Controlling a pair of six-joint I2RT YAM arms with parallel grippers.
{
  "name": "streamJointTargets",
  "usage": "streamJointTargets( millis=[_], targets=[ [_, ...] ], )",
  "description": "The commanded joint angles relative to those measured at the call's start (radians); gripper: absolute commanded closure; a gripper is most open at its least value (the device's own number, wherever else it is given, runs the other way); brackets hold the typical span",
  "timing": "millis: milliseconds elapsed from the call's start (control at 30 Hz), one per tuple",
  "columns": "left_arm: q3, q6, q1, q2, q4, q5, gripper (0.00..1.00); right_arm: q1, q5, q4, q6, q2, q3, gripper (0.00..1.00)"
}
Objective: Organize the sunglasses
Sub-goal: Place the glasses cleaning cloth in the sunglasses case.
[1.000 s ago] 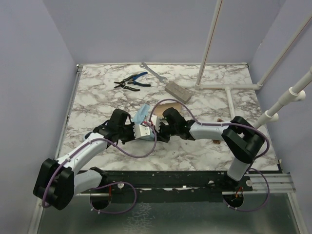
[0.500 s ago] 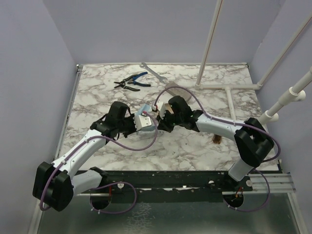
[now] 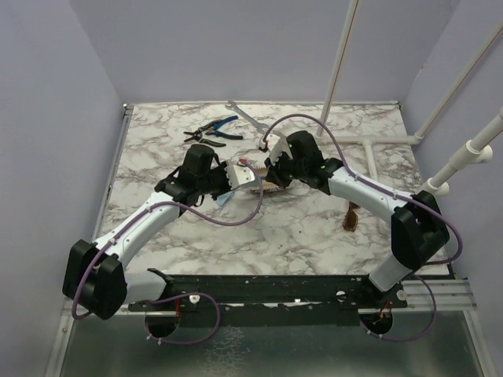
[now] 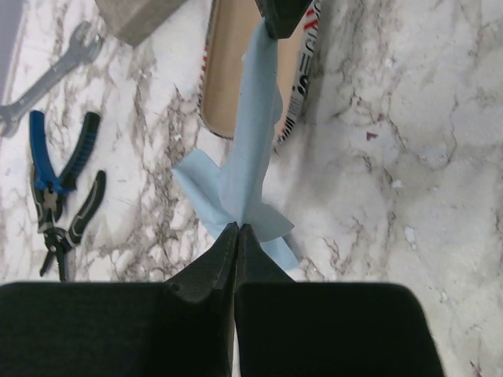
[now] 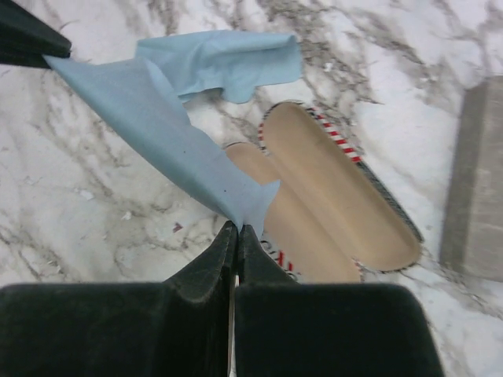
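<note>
The sunglasses (image 3: 350,218) lie on the marble table right of centre, beside the right arm and apart from both grippers. A light blue cloth (image 5: 157,118) hangs stretched between the grippers. My left gripper (image 4: 237,228) is shut on one corner of the cloth (image 4: 251,157). My right gripper (image 5: 237,228) is shut on the opposite corner. Under the cloth an open glasses case (image 5: 338,196) with tan lining and a red-and-white striped edge lies on the table. In the top view the two grippers (image 3: 236,177) (image 3: 271,169) face each other over the case (image 3: 267,187).
A grey oblong block (image 5: 471,181) lies just beyond the case. Blue-handled pliers (image 3: 214,129) and a wrench (image 3: 245,116) sit at the back left. White pipes (image 3: 369,149) stand and lie at the back right. Purple walls enclose the table.
Both arms have moved away from the near edge, carrying the cloth between them until it hangs over the open case. The right arm now covers the grey block in the top view.
</note>
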Motion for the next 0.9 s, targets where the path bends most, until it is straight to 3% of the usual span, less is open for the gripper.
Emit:
streamJointTargets(
  millis=[0, 467, 867],
  targets=[
    [0.076, -0.011, -0.026, 0.076, 0.131, -0.032, 1.0, -0.052, 0.082, -0.067, -0.006, -0.021, 0.068, 1.0],
    [0.118, 0.057, -0.05, 0.334, 0.399, 0.022, 1.0, -0.12, 0.188, -0.153, -0.08, 0.05, 0.114, 1.0],
    [0.05, 0.138, -0.079, 0.42, 0.482, 0.027, 1.0, -0.135, 0.212, -0.212, -0.12, 0.16, 0.123, 0.99]
  ],
)
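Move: The open sunglasses case, which the cleaning cloth is being taken to, lies about 9 cm ahead and 11 cm to the right of the left hand, and about 6 cm straight ahead of the right hand, some 12 to 14 cm lower. A second blue cloth lies about 5 cm ahead and 1 cm left of the left hand. The grey block stands some 19 cm ahead and 6 cm to the right of the right hand. The cleaning cloth, still pinched at its ends and hanging between the two shut grippers, is carried forward and to the right towards the open case, about 8 cm forward by the left hand and 5 by the right, both 7 cm rightward. Both hands first rise about 2 cm, then sink 5 to 7 cm over it. The right hand turns roughly 10 degrees clockwise, and neither lets go. ##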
